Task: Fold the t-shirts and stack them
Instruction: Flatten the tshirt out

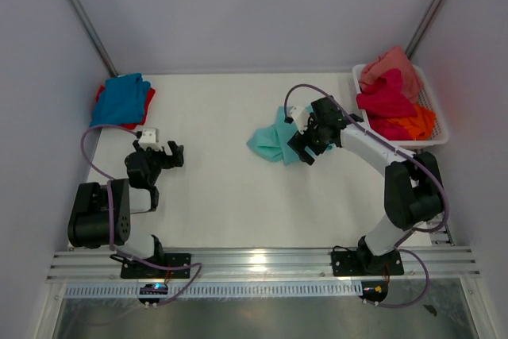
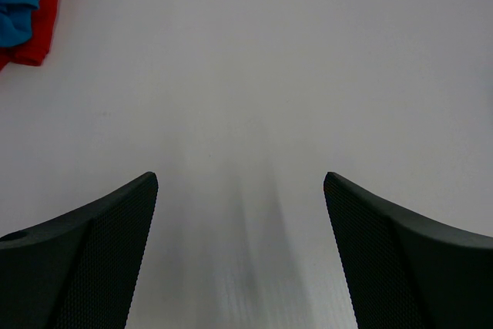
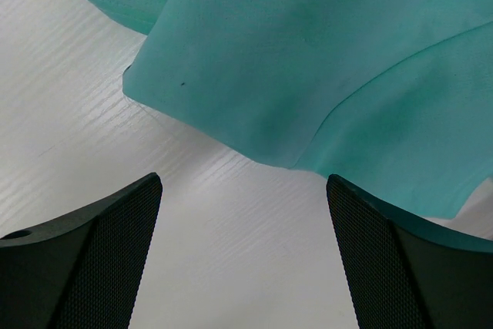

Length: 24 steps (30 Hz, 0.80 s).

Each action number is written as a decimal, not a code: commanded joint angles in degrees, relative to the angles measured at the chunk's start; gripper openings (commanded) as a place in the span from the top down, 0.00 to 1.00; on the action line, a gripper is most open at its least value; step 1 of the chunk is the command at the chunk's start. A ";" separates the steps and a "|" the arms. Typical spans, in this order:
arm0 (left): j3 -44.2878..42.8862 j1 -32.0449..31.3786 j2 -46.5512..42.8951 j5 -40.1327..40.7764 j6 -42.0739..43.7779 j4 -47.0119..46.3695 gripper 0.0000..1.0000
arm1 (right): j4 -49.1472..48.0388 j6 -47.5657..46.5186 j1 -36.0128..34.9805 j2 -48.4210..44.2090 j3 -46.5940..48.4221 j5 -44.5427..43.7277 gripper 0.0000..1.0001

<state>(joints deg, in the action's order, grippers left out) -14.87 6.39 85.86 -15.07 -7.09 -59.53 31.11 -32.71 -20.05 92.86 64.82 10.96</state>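
A crumpled mint-teal t-shirt [image 1: 272, 142] lies on the white table, right of the middle. In the right wrist view the same teal cloth [image 3: 308, 59] fills the upper part of the picture. My right gripper [image 1: 300, 148] hangs open over the shirt's front edge, its fingers empty, only bare table between them [image 3: 243, 190]. A blue t-shirt [image 1: 121, 98] lies folded on a red one [image 1: 146, 107] at the far left; both show in the left wrist view's corner [image 2: 19, 5]. My left gripper [image 1: 169, 154] is open over bare table [image 2: 240, 182], far from any shirt.
A white mesh basket [image 1: 439, 129] at the far right holds salmon pink [image 1: 390, 63], magenta [image 1: 385, 99] and orange [image 1: 417, 123] t-shirts. Grey walls enclose the table on three sides. A metal rail [image 1: 262, 262] runs along the near edge.
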 commanded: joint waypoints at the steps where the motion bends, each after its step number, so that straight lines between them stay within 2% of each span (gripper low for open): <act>1: -1.30 -0.07 0.09 -0.40 0.85 -2.44 0.09 | -2.73 -0.51 -0.25 2.85 3.82 1.95 0.09; 10: -1.30 -0.07 0.09 -0.40 0.85 -2.44 0.10 | -1.67 -1.74 -2.18 5.40 4.88 3.80 0.09; 24: -1.30 -0.07 0.09 -0.40 0.85 -2.44 0.10 | -1.05 -2.28 -3.41 11.37 5.41 1.96 0.12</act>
<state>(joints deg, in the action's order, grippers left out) -14.87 6.39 85.86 -15.07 -7.09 -59.51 30.96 -34.44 -22.90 103.88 68.18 13.47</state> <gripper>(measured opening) 0.905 0.891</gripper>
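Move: The right hand, fingers open, hovers low over the near edge of the crumpled turquoise t-shirt, whose middle is about 5 cm ahead, 5 cm to its left and 7 cm down. The shirt's near corner is some 9 cm left and 2 cm back; its left tail is roughly 18 cm left and 1 cm ahead. The basket stands about 25 cm right and 13 cm ahead. From the left hand, the shirt's middle is some 42 cm right and 5 cm ahead. Heading for the near edge of the turquoise t-shirt, the empty right hand sinks about 5 cm in all: down a little, then some 3 cm left towards the near corner, then down again. The fingers stay wide open and tip slightly, their ends coming close over the cloth; contact can't be made out. ##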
